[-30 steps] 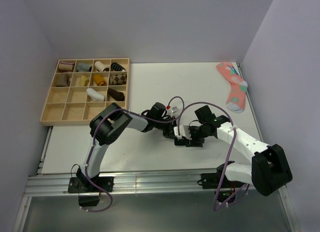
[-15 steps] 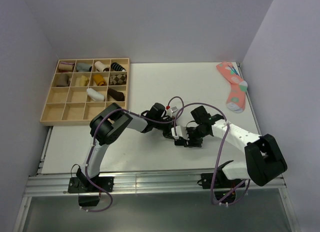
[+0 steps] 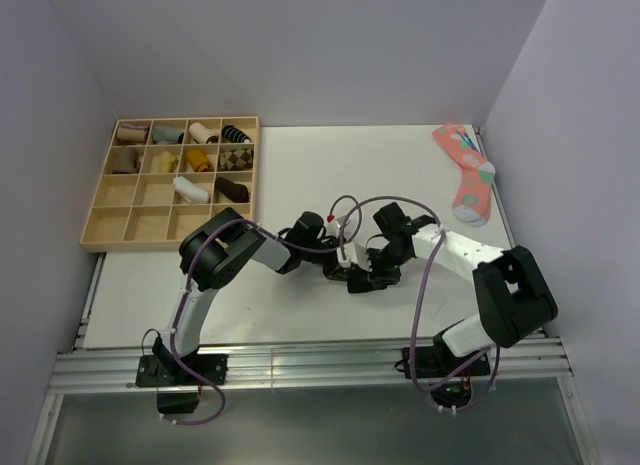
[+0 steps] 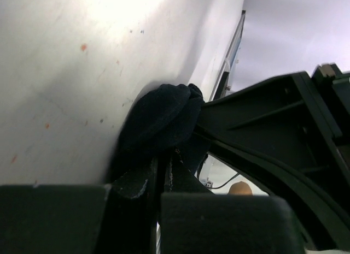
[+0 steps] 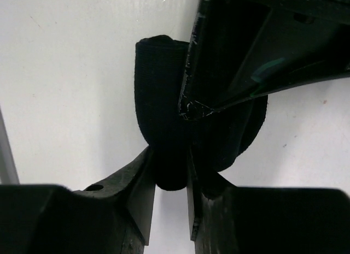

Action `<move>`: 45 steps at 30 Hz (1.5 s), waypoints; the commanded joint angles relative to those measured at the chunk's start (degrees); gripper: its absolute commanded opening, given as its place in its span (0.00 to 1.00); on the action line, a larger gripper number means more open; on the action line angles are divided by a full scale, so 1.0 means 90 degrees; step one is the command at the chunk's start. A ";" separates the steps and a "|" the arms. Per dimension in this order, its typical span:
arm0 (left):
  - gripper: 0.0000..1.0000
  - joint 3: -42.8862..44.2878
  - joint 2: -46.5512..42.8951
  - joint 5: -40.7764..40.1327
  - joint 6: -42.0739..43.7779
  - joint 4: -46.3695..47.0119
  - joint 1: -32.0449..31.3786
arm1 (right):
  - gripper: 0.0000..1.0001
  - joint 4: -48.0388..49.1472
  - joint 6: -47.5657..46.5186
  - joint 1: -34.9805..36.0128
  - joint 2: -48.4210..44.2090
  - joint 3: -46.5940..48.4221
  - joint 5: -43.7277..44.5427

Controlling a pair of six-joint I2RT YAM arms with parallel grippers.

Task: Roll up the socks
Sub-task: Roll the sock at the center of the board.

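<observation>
The socks [image 5: 158, 101] are a small black knit bundle on the white table, mid-table between both grippers. My right gripper [image 5: 170, 166] pinches a fold at the bundle's near end, jaws pressed on the fabric. My left gripper [image 4: 163, 161] is shut, with the black bundle [image 4: 161, 114] bunched at its fingertips. One of its fingers [image 5: 229, 57] reaches into the bundle from the far side. In the top view the left gripper [image 3: 345, 268] and right gripper [image 3: 372, 275] meet tip to tip and cover most of the bundle.
A wooden compartment tray [image 3: 100, 220] at the back left holds several rolled socks. A coral-pink spotted sock [image 3: 468, 175] lies at the table's far right corner. Purple cables arch over both wrists.
My right arm has swung left, towards the left gripper, and its jaws have narrowed onto the black bundle. The left gripper stayed shut and shifted only slightly.
</observation>
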 commanded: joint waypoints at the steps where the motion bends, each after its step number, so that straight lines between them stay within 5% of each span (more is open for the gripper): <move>1: 0.02 -0.0649 0.0212 -0.0456 0.0006 -0.0055 -0.0018 | 0.25 -0.0649 0.0113 -0.0105 0.0478 0.0312 -0.0056; 14: 0.18 -0.2339 -0.0988 -0.2526 -0.0014 0.2194 -0.0203 | 0.24 -0.3061 -0.0229 -0.0760 0.2354 0.2236 -0.0848; 26: 0.31 -0.3140 -0.2306 -0.5201 0.1918 0.2887 -0.1189 | 0.24 -0.3725 0.0297 -0.0887 0.3545 0.2939 -0.0526; 35: 0.37 -0.3287 -0.2318 -0.5057 0.3452 0.3579 -0.1542 | 0.24 -0.3764 0.0552 -0.0906 0.3995 0.3174 -0.0447; 45: 0.40 -0.2808 -0.1791 -0.3593 0.3932 0.3824 -0.1542 | 0.24 -0.3794 0.0689 -0.0906 0.4200 0.3369 -0.0399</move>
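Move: The black sock, partly rolled, lies between both grippers. Its middle is about 4 cm to the right of the left hand, level with it fore and aft and in height; from the right hand it is some 4 cm left and 1 cm ahead. The coral sock lies about 22 cm right and 26 cm ahead of the right hand. The tray's middle is some 44 cm left and 24 cm ahead of the left hand. Keep the black sock pinched in the right gripper and swing its fingertips back by about 45 degrees, shifting some 2 cm back and a little right. Open the left fingers about a third to let go, draw left about 4 cm, then up about 3 cm and back, rolling that hand some 50 degrees front side up, and end easing right again beside the sock. ##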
